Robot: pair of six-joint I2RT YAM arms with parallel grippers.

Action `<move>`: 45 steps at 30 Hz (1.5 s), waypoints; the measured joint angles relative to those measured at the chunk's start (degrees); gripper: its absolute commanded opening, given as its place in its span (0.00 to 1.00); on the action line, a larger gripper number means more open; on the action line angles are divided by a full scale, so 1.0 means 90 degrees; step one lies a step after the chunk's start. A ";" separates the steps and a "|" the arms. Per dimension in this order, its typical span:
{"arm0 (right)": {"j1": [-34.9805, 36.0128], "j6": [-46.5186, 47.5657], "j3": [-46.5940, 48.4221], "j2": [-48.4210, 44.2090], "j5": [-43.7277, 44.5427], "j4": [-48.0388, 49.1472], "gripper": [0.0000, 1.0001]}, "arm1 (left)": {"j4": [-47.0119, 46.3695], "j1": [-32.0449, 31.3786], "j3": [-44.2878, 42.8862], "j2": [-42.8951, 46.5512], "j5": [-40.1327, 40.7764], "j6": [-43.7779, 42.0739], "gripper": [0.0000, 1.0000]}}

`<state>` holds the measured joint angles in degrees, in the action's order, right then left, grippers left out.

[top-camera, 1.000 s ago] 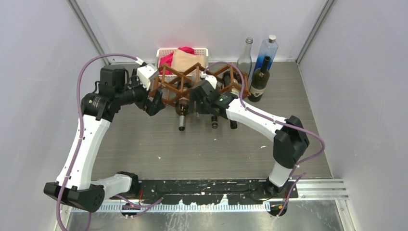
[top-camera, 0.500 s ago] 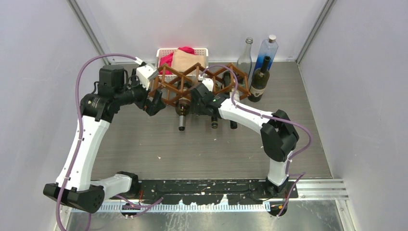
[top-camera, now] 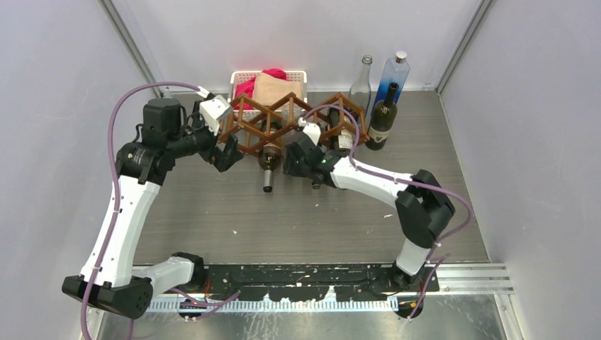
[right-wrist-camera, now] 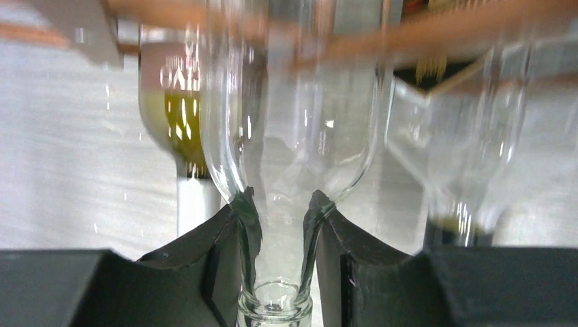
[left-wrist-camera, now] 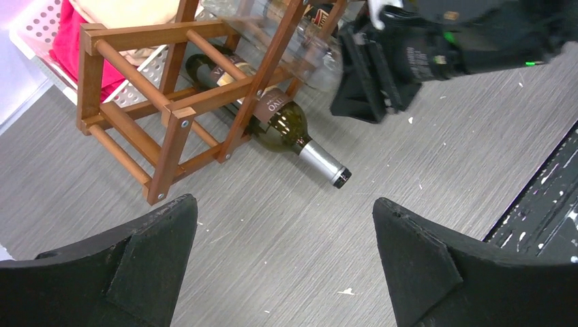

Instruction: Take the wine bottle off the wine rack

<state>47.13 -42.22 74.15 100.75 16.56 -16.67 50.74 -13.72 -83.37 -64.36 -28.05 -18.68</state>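
Observation:
The brown wooden wine rack (top-camera: 283, 117) stands at the back of the table with several bottles lying in its cells. My right gripper (right-wrist-camera: 281, 204) is shut on the neck of a clear glass wine bottle (right-wrist-camera: 286, 136), whose body still lies in the wine rack (left-wrist-camera: 170, 136). In the top view the right gripper (top-camera: 294, 152) sits at the rack's front middle. A green wine bottle (left-wrist-camera: 272, 119) lies in the lower left cell, neck pointing out. My left gripper (left-wrist-camera: 283, 201) hangs open over bare table, just in front of the rack's left end.
A white basket (top-camera: 244, 76) of red and tan cloths sits behind the rack. Three upright bottles stand at the rack's right end: clear (top-camera: 361, 85), blue (top-camera: 394, 78), dark green (top-camera: 383, 117). Walls close in on three sides.
My right gripper's jaws have closed on the clear bottle's neck, and the right arm's elbow has shifted. The left arm has hardly moved.

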 measured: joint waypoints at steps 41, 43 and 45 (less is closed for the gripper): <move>0.1093 0.0240 -0.0561 -0.3934 -0.2246 -0.2528 0.01 | -0.0063 -0.0403 0.2064 0.1345 -0.1156 -0.3276 1.00; 0.1110 0.0386 -0.0294 -0.3764 -0.2489 -0.2552 0.01 | -0.0061 -0.0508 0.2089 0.1343 -0.1154 -0.3296 1.00; 0.1132 0.0515 -0.0070 -0.3606 -0.2696 -0.2586 0.01 | -0.0097 -0.0583 0.2096 0.1345 -0.1154 -0.3298 1.00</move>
<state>57.32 -37.58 73.52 68.29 -7.70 -39.94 49.87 -18.96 -64.51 -52.25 -38.44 -48.36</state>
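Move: The right fingers already grip the neck of a clear wine bottle whose middle lies about 11 cm ahead, inside the wine rack, itself centred some 14 cm ahead. The open left gripper is about 7 cm back, 15 cm left and 21 cm above. From the right hand, the silver-necked bottle is roughly 8 cm ahead, 6 cm left, and the black-label bottle 8 cm ahead, 7 cm right, both lower. The clear bottle lies from the left hand about 17 cm ahead, 15 cm right and 20 cm below. Back towards its base, quickly and nearly level at first, then climbing, the right hand draws the clear bottle out by its neck, about 20 cm back and 15 cm up, turning some 30 degrees counter-clockwise to swing its base towards the left gripper. The left hand, fingers still wide open, comes back and down about 6 cm each, turning clockwise. ##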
